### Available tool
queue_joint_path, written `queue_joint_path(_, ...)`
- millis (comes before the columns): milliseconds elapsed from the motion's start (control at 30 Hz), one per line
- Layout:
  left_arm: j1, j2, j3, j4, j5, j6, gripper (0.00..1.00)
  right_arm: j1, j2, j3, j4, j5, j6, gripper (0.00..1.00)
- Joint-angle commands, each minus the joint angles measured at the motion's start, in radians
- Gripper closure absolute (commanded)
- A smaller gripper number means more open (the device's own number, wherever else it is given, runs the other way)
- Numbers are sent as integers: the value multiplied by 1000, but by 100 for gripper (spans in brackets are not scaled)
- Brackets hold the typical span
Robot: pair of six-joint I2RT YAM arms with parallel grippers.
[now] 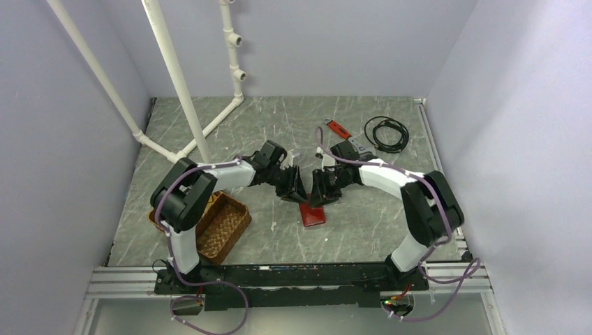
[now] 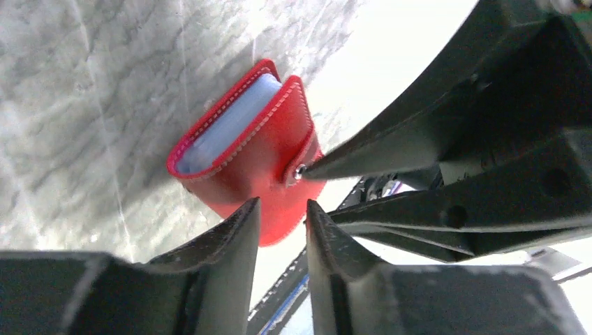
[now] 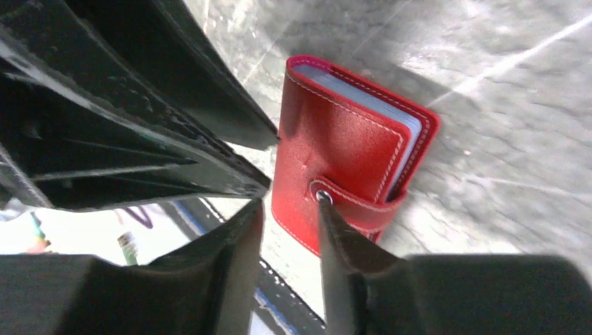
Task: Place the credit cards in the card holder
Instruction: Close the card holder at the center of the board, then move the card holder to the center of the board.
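Note:
The red card holder (image 1: 312,214) lies folded on the grey table, its strap snapped over the front cover (image 3: 335,146). Pale blue-grey layers (image 2: 230,122) show between its covers; I cannot tell cards from sleeves. No loose credit cards are in view. My left gripper (image 2: 280,209) hovers just above the holder's far edge, open by a narrow gap with nothing in it. My right gripper (image 3: 288,209) is also open and empty, and one of its fingertips (image 3: 322,204) rests at the metal snap. In the top view both grippers (image 1: 292,192) (image 1: 322,192) meet tip to tip over the holder.
A brown wicker tray (image 1: 223,227) sits at the front left beside the left arm. A red-handled wrench (image 1: 340,130) and a coiled black cable (image 1: 386,132) lie at the back right. White pipes (image 1: 174,70) rise at the back left.

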Motion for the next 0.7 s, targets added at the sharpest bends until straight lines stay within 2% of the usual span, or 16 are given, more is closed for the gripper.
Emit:
queue_joint_path(0,29,-159,89,-173,-51,111,60,19,-162,-7,0,218,-63,55)
queue_joint_path(67,37,-221,103,-225,-76,145,56,68,-232,-3,9,297,-43,44)
queue_joint_path(167,46,-317,84,-267,-99,168,52,138,-285,0,19,454,12,34)
queue_joint_path(200,48,-352,69,-275,-107,171,50,176,-289,1,11,564,32,22)
queue_joint_path(233,49,-404,54,-283,-123,174,47,209,-279,8,-3,659,55,3)
queue_joint_path(300,51,-487,21,-299,-160,176,44,273,-230,45,-82,877,144,0)
queue_joint_path(333,51,-525,8,-311,-181,176,43,293,-207,55,-95,916,181,0)
queue_joint_path(500,56,-712,-36,-383,-299,173,38,347,-103,66,-57,933,240,0)
queue_joint_path(667,58,-815,-77,-402,-321,158,37,364,-3,96,-52,929,234,2)
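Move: The card holder lies flat, almost under both fingertips. Its middle is about 2 cm back of the right hand, level with it sideways and 3 cm below. From the left hand it is roughly 3 cm back, 2 cm right and 3 cm below. The wrench lies some 21 cm ahead of the right hand and 11 cm to its right, about 3 cm lower. The basket is about 33 cm left of the left hand and 8 cm back, its middle some 2 cm lower. With no grip on the card holder at the end, the right fingers come to stand astride its front-to-back length: that hand rises about 5 cm, spreads fully, swings roughly 40 degrees to point more steeply down, then sinks 7 cm. The left hand clears out meanwhile, climbing almost 18 cm and drawing 9 cm to its left, rolling some 30 degrees and opening further. ##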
